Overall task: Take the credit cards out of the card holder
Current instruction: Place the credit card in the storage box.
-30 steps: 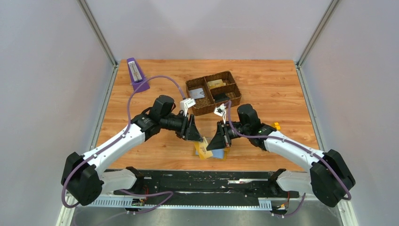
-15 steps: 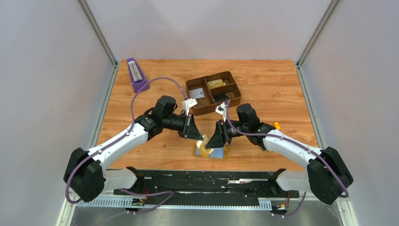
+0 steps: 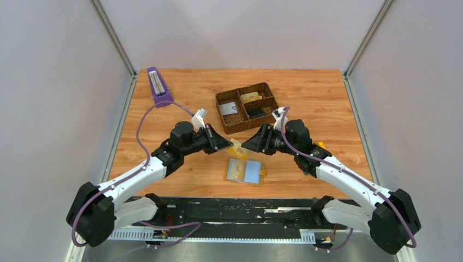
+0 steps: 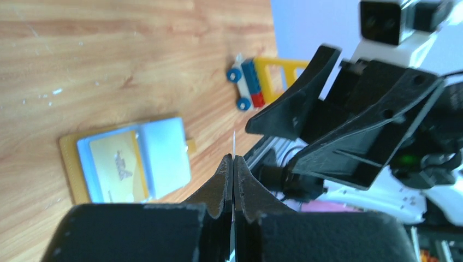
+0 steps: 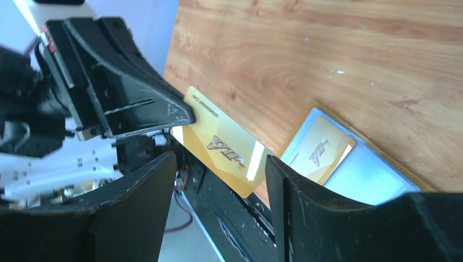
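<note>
The card holder (image 3: 244,171) lies open and flat on the table near the front edge, mustard outside and light blue inside. One gold card (image 4: 117,166) sits in its left pocket. My left gripper (image 3: 225,143) hangs above and behind the holder, shut on another gold credit card (image 3: 237,146). That card shows edge-on between the left gripper (image 4: 233,158) jaws in the left wrist view. The right wrist view shows its gold "VIP" face (image 5: 224,147). My right gripper (image 5: 218,185) faces the card from the right, open, with the card's edge between its fingers.
A brown woven tray (image 3: 247,107) with small items in its compartments stands behind the grippers. A purple metronome (image 3: 157,86) stands at the back left. A small yellow, blue and red toy (image 4: 256,82) sits on the table by the right arm.
My left gripper has shut on the gold card and taken it from my right gripper. My right gripper has let go, opened and drawn back. The holder now lies flat and uncovered.
</note>
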You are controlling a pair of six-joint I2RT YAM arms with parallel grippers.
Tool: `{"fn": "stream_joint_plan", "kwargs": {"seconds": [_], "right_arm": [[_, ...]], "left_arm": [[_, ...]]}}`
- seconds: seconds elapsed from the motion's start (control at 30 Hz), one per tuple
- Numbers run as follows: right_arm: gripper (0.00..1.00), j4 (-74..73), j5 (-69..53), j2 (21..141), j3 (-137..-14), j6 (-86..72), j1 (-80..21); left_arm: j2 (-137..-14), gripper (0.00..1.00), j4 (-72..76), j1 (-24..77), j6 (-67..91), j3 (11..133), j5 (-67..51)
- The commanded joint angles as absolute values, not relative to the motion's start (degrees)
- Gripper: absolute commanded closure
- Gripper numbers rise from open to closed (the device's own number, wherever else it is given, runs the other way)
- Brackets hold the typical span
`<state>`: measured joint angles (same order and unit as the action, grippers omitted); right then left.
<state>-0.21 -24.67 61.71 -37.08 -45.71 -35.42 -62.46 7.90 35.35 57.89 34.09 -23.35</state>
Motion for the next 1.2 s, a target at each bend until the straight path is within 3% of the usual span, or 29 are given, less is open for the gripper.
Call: {"fn": "stream_joint_plan", "kwargs": {"seconds": [0.0, 0.3, 0.63, 0.97, 1.0, 1.07, 1.1, 1.17], "right_arm": [[0.38, 3.05, -15.64, 59.88, -36.15, -53.78, -35.07], [0.42, 14.40, -14.58, 60.41, -32.02, -59.54, -35.02], [0.60, 26.06, -19.42, 63.72, -29.52, -61.57, -35.15], [1.00, 29.14, -18.98, 63.09, -28.75, -59.70, -35.15], [1.00, 29.06, -18.93, 62.72, -28.74, -59.46, -35.16], [1.00, 28.34, -18.63, 61.91, -28.80, -58.63, -35.07], [1.00, 27.66, -18.43, 61.36, -28.93, -57.93, -34.98], [1.00, 25.20, -17.97, 60.30, -29.74, -56.10, -34.54]], "left_arm": [[-60.72, 1.00, 22.87, 35.14, 67.35, 32.59, -15.40], [-57.37, 1.00, 32.40, 35.10, 74.26, 26.56, -6.13], [-59.56, 1.00, 38.39, 35.16, 77.20, 24.15, -6.59], [-61.02, 1.00, 40.24, 35.31, 77.37, 23.35, -7.83], [-60.96, 0.98, 40.16, 35.32, 77.11, 23.32, -7.91], [-60.51, 0.85, 38.89, 35.24, 76.51, 23.45, -7.80], [-59.95, 0.73, 38.03, 35.22, 76.18, 23.75, -7.64], [-58.69, 0.59, 33.74, 35.24, 74.72, 24.52, -7.44]]}}
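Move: The left hand still pinches the credit card by its left end. The card's middle is about 3 cm to that hand's right, 2 cm back and 2 cm below. From the open right hand it is some 3 cm to the left, 1 cm back and 1 cm below. From the right hand, the card holder lies about 6 cm back, 1 cm left and 16 cm down on the table. The storage box's middle is roughly 19 cm ahead, neither left nor right, and 14 cm down. Forward and up goes the left hand with the card, about 4 cm each way and slightly left, turning some 20 degrees counter-clockwise as its left side dips. The right hand eases forward about 3 cm, rolls its left side up and rises 3 cm late on while its fingers shut on the card's right end. The left fingers then begin to open around the other end. ##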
